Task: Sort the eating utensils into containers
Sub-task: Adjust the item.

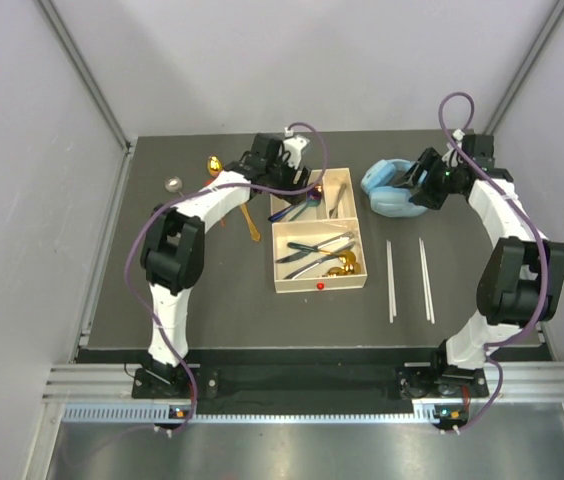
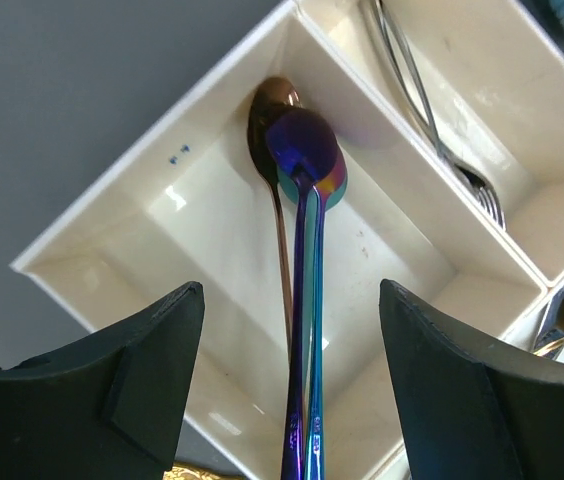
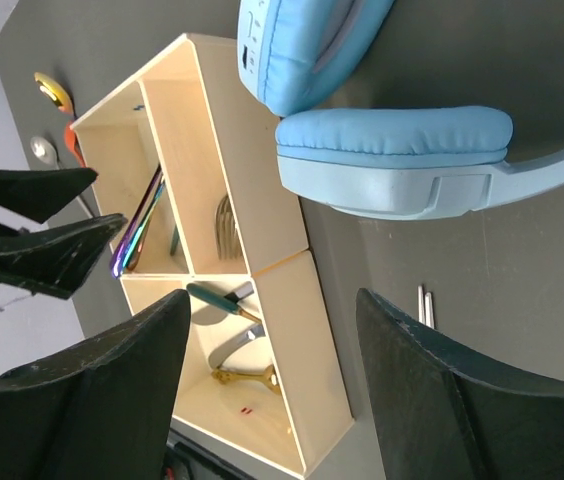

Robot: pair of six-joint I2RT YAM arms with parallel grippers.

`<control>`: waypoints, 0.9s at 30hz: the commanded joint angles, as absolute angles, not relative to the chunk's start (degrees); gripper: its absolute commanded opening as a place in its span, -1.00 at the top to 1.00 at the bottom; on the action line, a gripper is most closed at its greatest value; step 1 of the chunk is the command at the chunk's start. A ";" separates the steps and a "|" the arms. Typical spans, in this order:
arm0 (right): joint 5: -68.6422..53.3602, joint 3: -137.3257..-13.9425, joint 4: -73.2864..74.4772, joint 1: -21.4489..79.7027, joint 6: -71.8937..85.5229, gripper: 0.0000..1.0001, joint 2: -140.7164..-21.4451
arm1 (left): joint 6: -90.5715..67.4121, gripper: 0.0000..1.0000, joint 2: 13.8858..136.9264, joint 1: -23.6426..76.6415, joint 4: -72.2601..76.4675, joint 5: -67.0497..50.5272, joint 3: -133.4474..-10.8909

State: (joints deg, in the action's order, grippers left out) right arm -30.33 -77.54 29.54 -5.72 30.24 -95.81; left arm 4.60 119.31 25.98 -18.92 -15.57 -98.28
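Note:
The cream tray lies mid-table. My left gripper hangs open over its far-left small compartment. There a purple iridescent spoon, a teal one and a copper spoon lie together, their handles running between my spread fingers without touching them. A fork rests in the neighbouring small section. The large section holds dark-and-silver knives and a gold utensil. Two pairs of pale chopsticks lie right of the tray. My right gripper is open and empty by the headphones.
Light-blue headphones sit at the back right, close to the tray's far corner. Left of the tray lie a gold spoon, a small silver spoon and an orange spoon under my left forearm.

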 commanded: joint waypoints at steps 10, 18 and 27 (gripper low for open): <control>-32.87 -74.53 26.63 -5.45 30.85 -0.36 -96.59 | 7.47 -0.49 123.66 27.77 -22.76 -17.49 -102.04; -34.01 -74.09 26.63 -6.33 30.59 -0.36 -97.12 | 7.91 0.01 125.33 28.48 -23.73 -13.19 -104.06; -34.54 -73.57 26.54 -6.77 30.59 -0.36 -97.73 | 9.05 0.63 124.54 28.56 -23.82 -10.11 -104.24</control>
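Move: The purple spoon, lying aslant over the bronze and teal ones in the box, has its middle about 5 cm below the left hand, some 2 cm back and 1 cm left. The bronze spoon's middle is 1 cm farther out and 1 cm left of it; the teal one's is level with it, 1 cm right. The fork lies some 11 cm right of the hand, level with it. From the right hand the purple spoon is roughly 28 cm left, 2 cm back and 10 cm below. Onto the purple spoon's handle the left hand sinks nearly 5 cm, easing back a little on the way, then comes forward about 1 cm while its open fingers close most of the way around the handle and pinch it, with a slight roll of the wrist. The right hand sinks some 2 cm beside the blue headphones, fingers still open. ##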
